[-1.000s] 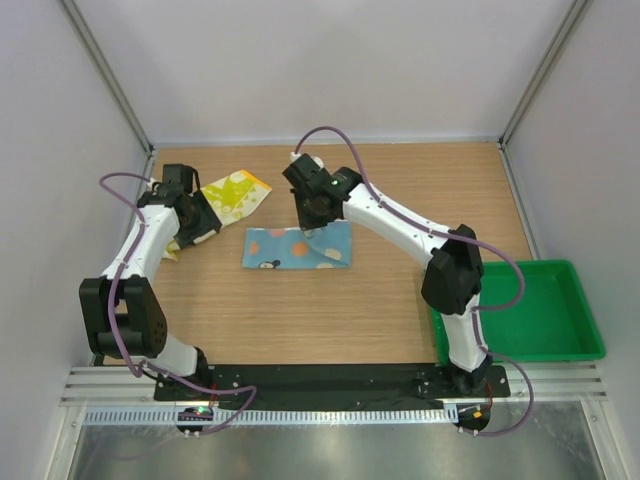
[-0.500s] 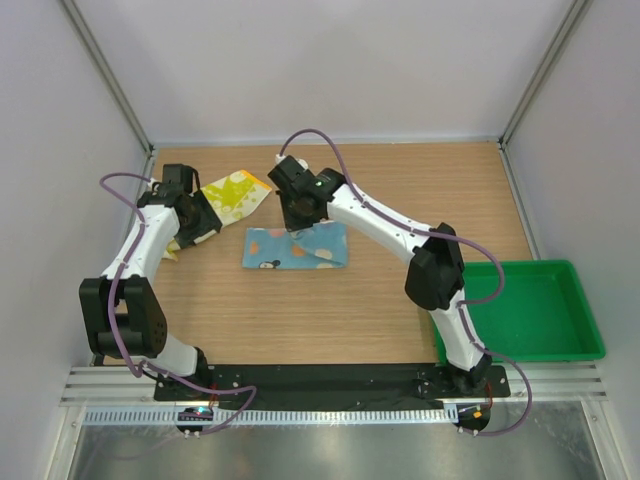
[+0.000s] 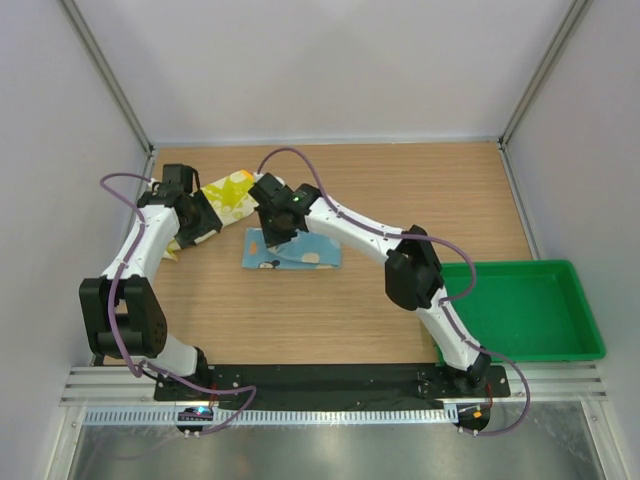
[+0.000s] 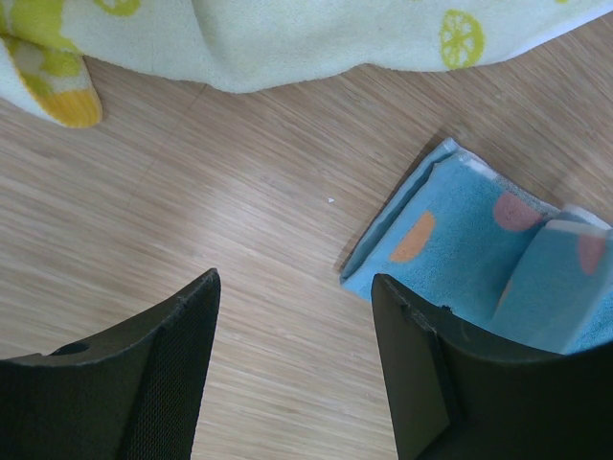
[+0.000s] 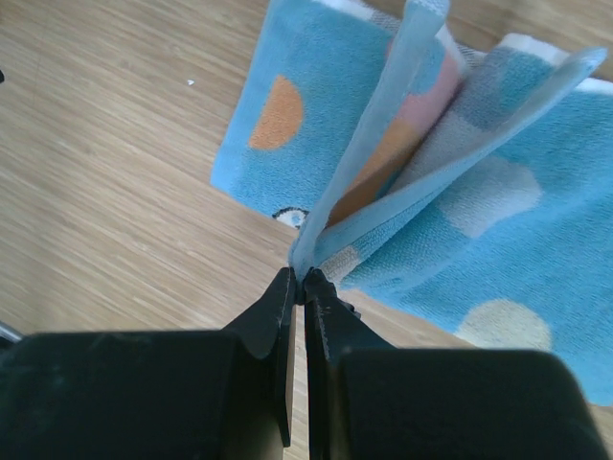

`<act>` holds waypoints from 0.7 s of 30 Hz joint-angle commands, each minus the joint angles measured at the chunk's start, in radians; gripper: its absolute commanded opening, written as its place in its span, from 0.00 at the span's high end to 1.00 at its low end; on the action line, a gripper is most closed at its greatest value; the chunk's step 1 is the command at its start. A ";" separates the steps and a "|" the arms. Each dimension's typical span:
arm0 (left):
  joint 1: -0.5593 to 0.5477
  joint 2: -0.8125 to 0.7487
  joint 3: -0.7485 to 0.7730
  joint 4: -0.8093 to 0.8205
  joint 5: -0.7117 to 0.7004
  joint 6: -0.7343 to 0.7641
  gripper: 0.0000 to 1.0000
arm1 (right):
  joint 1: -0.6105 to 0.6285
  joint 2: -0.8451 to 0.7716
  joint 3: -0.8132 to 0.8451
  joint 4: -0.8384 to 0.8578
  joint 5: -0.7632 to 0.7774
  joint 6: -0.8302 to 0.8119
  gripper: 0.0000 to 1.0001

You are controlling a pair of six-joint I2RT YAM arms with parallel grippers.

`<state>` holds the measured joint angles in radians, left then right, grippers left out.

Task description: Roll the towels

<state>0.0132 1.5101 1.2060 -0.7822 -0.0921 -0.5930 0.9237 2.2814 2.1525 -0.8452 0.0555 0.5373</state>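
Note:
The light blue towel [image 3: 305, 255] lies mid-table, its right part lifted and folded leftward over itself. My right gripper [image 3: 275, 230] hovers over its left half, shut on a corner of that lifted layer. In the right wrist view the jaws [image 5: 300, 280] pinch the blue towel's [image 5: 498, 249] doubled edge well above the wood. The pale yellow towel [image 3: 232, 195] lies crumpled at the back left. My left gripper [image 3: 203, 218] rests beside it, open with only bare wood between its jaws [image 4: 295, 287]. In the left wrist view the yellow towel [image 4: 287, 38] is above and the blue towel [image 4: 469, 259] at the right.
A green plastic tray [image 3: 585, 350] sits at the table's right edge, past the right arm's elbow [image 3: 412, 272]. White walls with metal posts close in the back and both sides. The black base rail [image 3: 330, 380] runs along the near edge.
My right gripper has travelled left across the blue towel, dragging its pinched edge over the rest, so the towel now looks shorter. The left arm has stayed still.

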 commanded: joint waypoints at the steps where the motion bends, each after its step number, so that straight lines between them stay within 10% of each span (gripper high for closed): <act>1: -0.004 -0.016 0.009 0.011 0.015 0.016 0.34 | 0.017 0.018 0.050 0.078 -0.071 0.029 0.99; 6: -0.004 -0.014 0.009 0.009 0.018 0.016 0.34 | 0.033 0.069 0.047 0.115 -0.137 0.032 0.89; 10: -0.002 -0.014 0.009 0.012 0.019 0.016 0.34 | 0.055 0.096 0.038 0.175 -0.174 0.015 0.42; 14: 0.001 -0.018 0.007 0.011 0.015 0.016 0.34 | 0.055 0.121 0.084 0.190 -0.148 0.010 0.24; 21: -0.001 -0.019 0.001 0.014 0.020 0.015 0.35 | 0.020 0.054 0.172 0.176 -0.143 0.015 0.20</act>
<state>0.0185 1.5101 1.2060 -0.7742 -0.0891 -0.5930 0.9684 2.4382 2.2704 -0.7177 -0.0887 0.5518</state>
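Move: The right hand still pinches the raised flap of the blue towel near its near corner. The towel's left end, where the flap is headed, lies about 7 cm to this hand's left, level fore and aft, some 5 cm below. The yellow towel's middle is about 16 cm left and 10 cm farther out. From the left hand, waiting open, the blue towel's left end is about 8 cm to the right and 6 cm below. The right hand lays the pinched flap down just inside the blue towel's left end and lets go, fingers opening wide. To get there it goes about 5 cm left, sinking nearly as far and drawing back a little; once open it rises some 2 cm, easing farther left and slightly forward, clear of the cloth. ##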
